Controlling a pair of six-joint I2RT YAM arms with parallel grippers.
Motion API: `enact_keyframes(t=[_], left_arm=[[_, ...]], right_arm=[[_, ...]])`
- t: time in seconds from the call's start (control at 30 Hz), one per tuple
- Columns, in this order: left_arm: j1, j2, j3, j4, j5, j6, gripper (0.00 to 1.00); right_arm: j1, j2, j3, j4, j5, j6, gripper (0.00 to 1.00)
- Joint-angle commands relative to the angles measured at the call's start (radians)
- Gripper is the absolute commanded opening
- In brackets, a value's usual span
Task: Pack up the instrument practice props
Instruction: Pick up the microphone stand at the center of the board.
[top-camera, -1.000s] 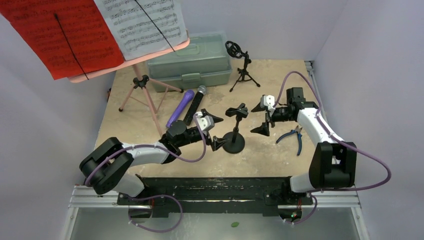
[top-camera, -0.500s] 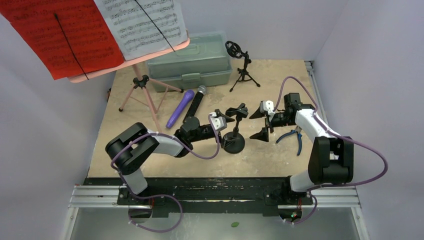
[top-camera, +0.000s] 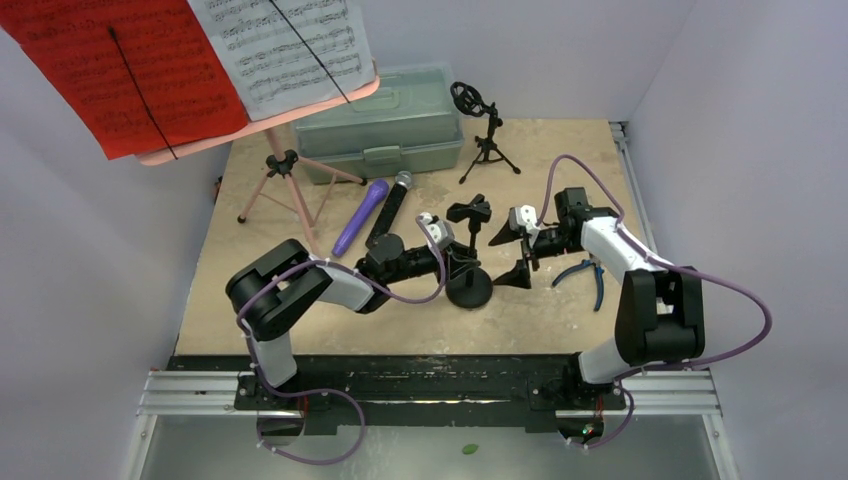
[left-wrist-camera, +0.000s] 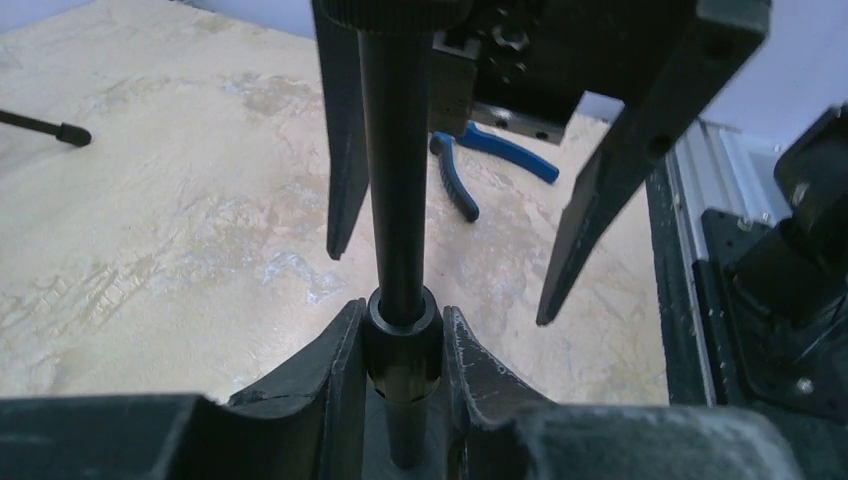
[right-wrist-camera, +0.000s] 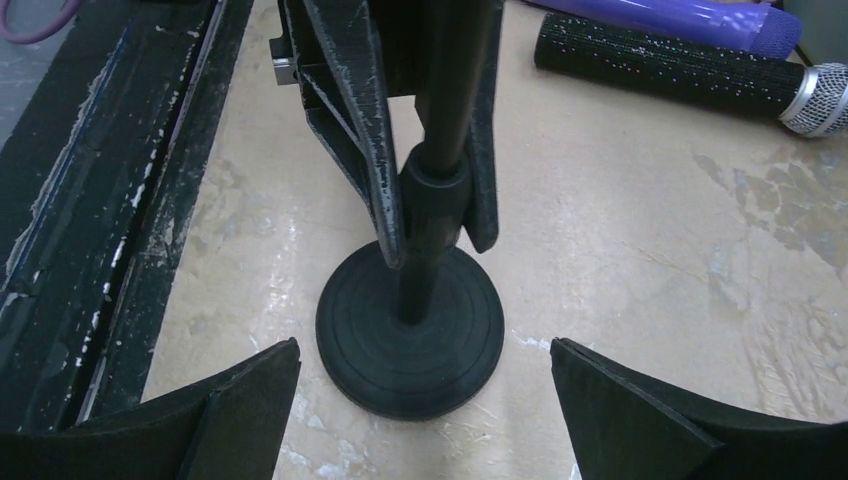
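A small black mic mount (top-camera: 468, 288) with a round base stands at mid table. My left gripper (top-camera: 455, 256) is shut on its pole (left-wrist-camera: 395, 180), right at a collar, with a finger (right-wrist-camera: 370, 130) on each side. From the right, my right gripper (top-camera: 507, 255) faces the round base (right-wrist-camera: 410, 330), open and touching nothing. The purple microphone (top-camera: 360, 215) and the black silver-headed microphone (top-camera: 390, 208) lie side by side to the left. At back left, the pink tripod (top-camera: 285, 175) carries red pages (top-camera: 110, 70) and white pages (top-camera: 285, 45).
A grey-green plastic case (top-camera: 385, 120) sits shut at the back. A second black mic mount (top-camera: 485, 130) on tripod legs stands to its right. Blue-handled pliers (top-camera: 590, 275) lie under the right arm. The black rail runs along the near edge.
My left gripper has slid right to the round-based mount and shut on its pole. The right gripper has moved left towards the same mount, still open.
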Motion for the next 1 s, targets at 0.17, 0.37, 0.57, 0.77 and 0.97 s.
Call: enact_keyframes(t=[0.17,0.37,0.57,0.77,0.97], left_arm=[[-0.014,-0.155,-0.034,0.242,-0.164,-0.341,0.00],[-0.026,-0.208,-0.028,0.246,-0.188,-0.387,0.00],[-0.042,-0.207,-0.029,0.269,-0.232,-0.420,0.00],[-0.046,-0.188,-0.037,0.331,-0.282,-0.494,0.00],[-0.046,-0.194,-0.047,0.249,-0.488,-0.732,0.00]], right_arm=[[0.096,-0.048,0.033,0.055,-0.046,0.249,0.99],[0.135,-0.103,0.030,0.147,-0.080,0.481,0.93],[0.152,-0.168,-0.021,0.370,-0.089,0.762,0.69],[0.160,-0.158,-0.026,0.431,-0.036,0.831,0.00],[0.161,-0.259,-0.113,0.706,0.169,1.067,0.00]])
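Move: The left fingers already pinch the collar on the microphone stand's pole, with the right gripper open about 6 cm to their right and 1 cm lower. From the right hand the stand is some 6 cm to the left, level fore and aft, and about 1 cm up. The black microphone lies about 17 cm ahead and 16 cm left of the left hand, 9 cm down; the pliers about 16 cm right of the right hand, 1 cm ahead, 8 cm down. Keeping its pinch on the collar, the left hand hoists the microphone stand about 10 cm, drifts slightly left late on, and rolls its wrist some 30 degrees, so the stand's head leans left and forward and its base swings towards the right hand. The right hand goes left and a little back to the pole, then turns upward to follow it, about 5 cm left and 6 cm up in all, and its fingers close from wide open to pinch the pole just below the left fingers. ##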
